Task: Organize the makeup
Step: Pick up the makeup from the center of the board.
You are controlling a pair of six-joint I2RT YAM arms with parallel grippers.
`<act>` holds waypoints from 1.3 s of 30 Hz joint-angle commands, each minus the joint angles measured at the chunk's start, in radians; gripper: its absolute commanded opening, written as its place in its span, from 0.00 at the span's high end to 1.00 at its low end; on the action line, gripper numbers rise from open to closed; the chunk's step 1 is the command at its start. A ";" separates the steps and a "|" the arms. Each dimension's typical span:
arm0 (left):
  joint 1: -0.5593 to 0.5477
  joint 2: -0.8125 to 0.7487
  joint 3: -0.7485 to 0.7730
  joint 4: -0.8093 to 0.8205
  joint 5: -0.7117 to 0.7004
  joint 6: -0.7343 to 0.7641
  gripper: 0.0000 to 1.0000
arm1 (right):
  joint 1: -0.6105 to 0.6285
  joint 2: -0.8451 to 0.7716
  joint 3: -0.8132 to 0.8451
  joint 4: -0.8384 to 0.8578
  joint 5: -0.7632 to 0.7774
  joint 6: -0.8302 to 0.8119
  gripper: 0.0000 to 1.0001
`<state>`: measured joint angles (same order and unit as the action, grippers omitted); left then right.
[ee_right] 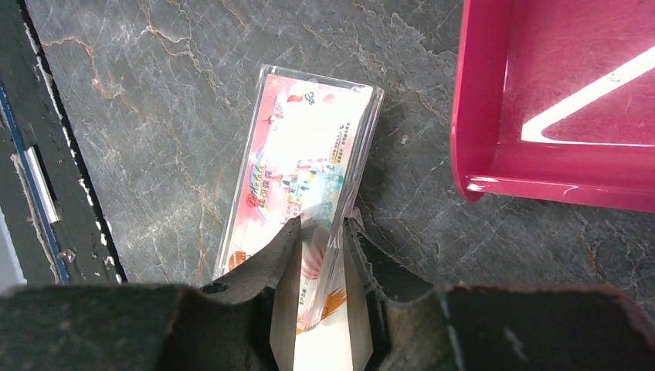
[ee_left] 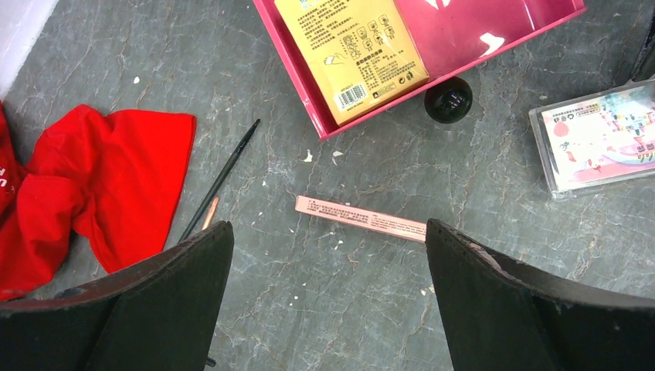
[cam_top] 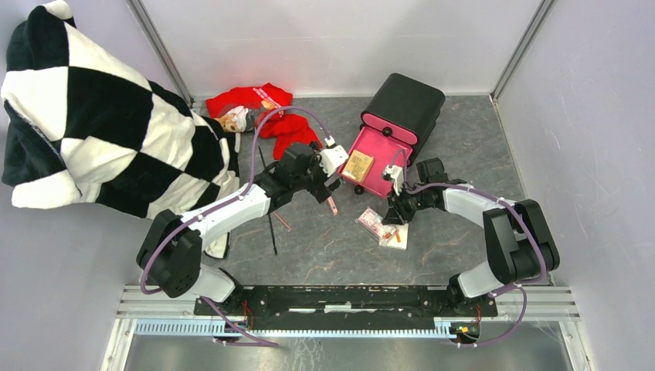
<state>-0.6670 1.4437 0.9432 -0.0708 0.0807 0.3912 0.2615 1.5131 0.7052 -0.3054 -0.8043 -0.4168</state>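
Observation:
A red-patterned clear packet (ee_right: pixel 301 154) lies on the grey table just in front of the pink drawer (ee_right: pixel 556 93). My right gripper (ee_right: pixel 320 224) is slightly open at the packet's near right edge, one finger on top of it and one beside it. In the top view the packet (cam_top: pixel 382 226) sits under the right gripper (cam_top: pixel 392 216). My left gripper (ee_left: pixel 328 232) hangs wide open above a pink stick (ee_left: pixel 360 219), holding nothing. A thin black pencil (ee_left: pixel 224 174) and a short brown pencil (ee_left: pixel 209 212) lie left of the stick.
The pulled-out pink drawer (cam_top: pixel 386 174) holds a yellow packet (cam_top: pixel 358 165) and belongs to the black box (cam_top: pixel 403 104) at the back. A red cloth (cam_top: pixel 270 116) lies at the back left. A black-and-white checkered cloth (cam_top: pixel 100 124) covers the far left.

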 commanded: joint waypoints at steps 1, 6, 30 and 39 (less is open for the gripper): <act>0.007 -0.031 -0.004 0.056 -0.004 0.041 0.00 | 0.015 -0.020 0.007 -0.029 0.040 -0.049 0.66; 0.009 -0.036 -0.004 0.057 -0.012 0.046 0.00 | 0.059 -0.100 -0.020 0.008 0.135 -0.039 0.17; 0.032 -0.035 -0.012 0.061 -0.099 0.096 0.00 | 0.416 -0.147 -0.013 0.006 0.606 0.006 0.02; 0.033 -0.020 -0.013 0.061 -0.114 0.110 0.00 | 0.431 -0.099 -0.010 0.010 0.684 0.041 0.02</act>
<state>-0.6388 1.4330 0.9314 -0.0502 -0.0166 0.4595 0.6876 1.3895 0.6823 -0.3073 -0.1856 -0.4057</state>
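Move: The clear makeup case lies with its middle about 4 cm left and 2 cm back of the right hand, a centimetre or two below; the fingers are narrowed on its near edge. From that hand the white notepad sits some 4 cm back and 2 cm right, and the pink drawer's middle about 18 cm ahead and 4 cm left. From the left hand the case lies roughly 10 cm back, 14 cm right and 12 cm below. The makeup case's edge is let go as the right fingers spread wide and lift about 1 cm; the hand then shifts left and back some 3 cm over the case and sinks, easing slightly right at the end. Its fingers tip some 25 degrees steeper as the wrist rolls, ending open astride the case. The left hand, still open, drifts about 3 cm left and forward, away from the case. ##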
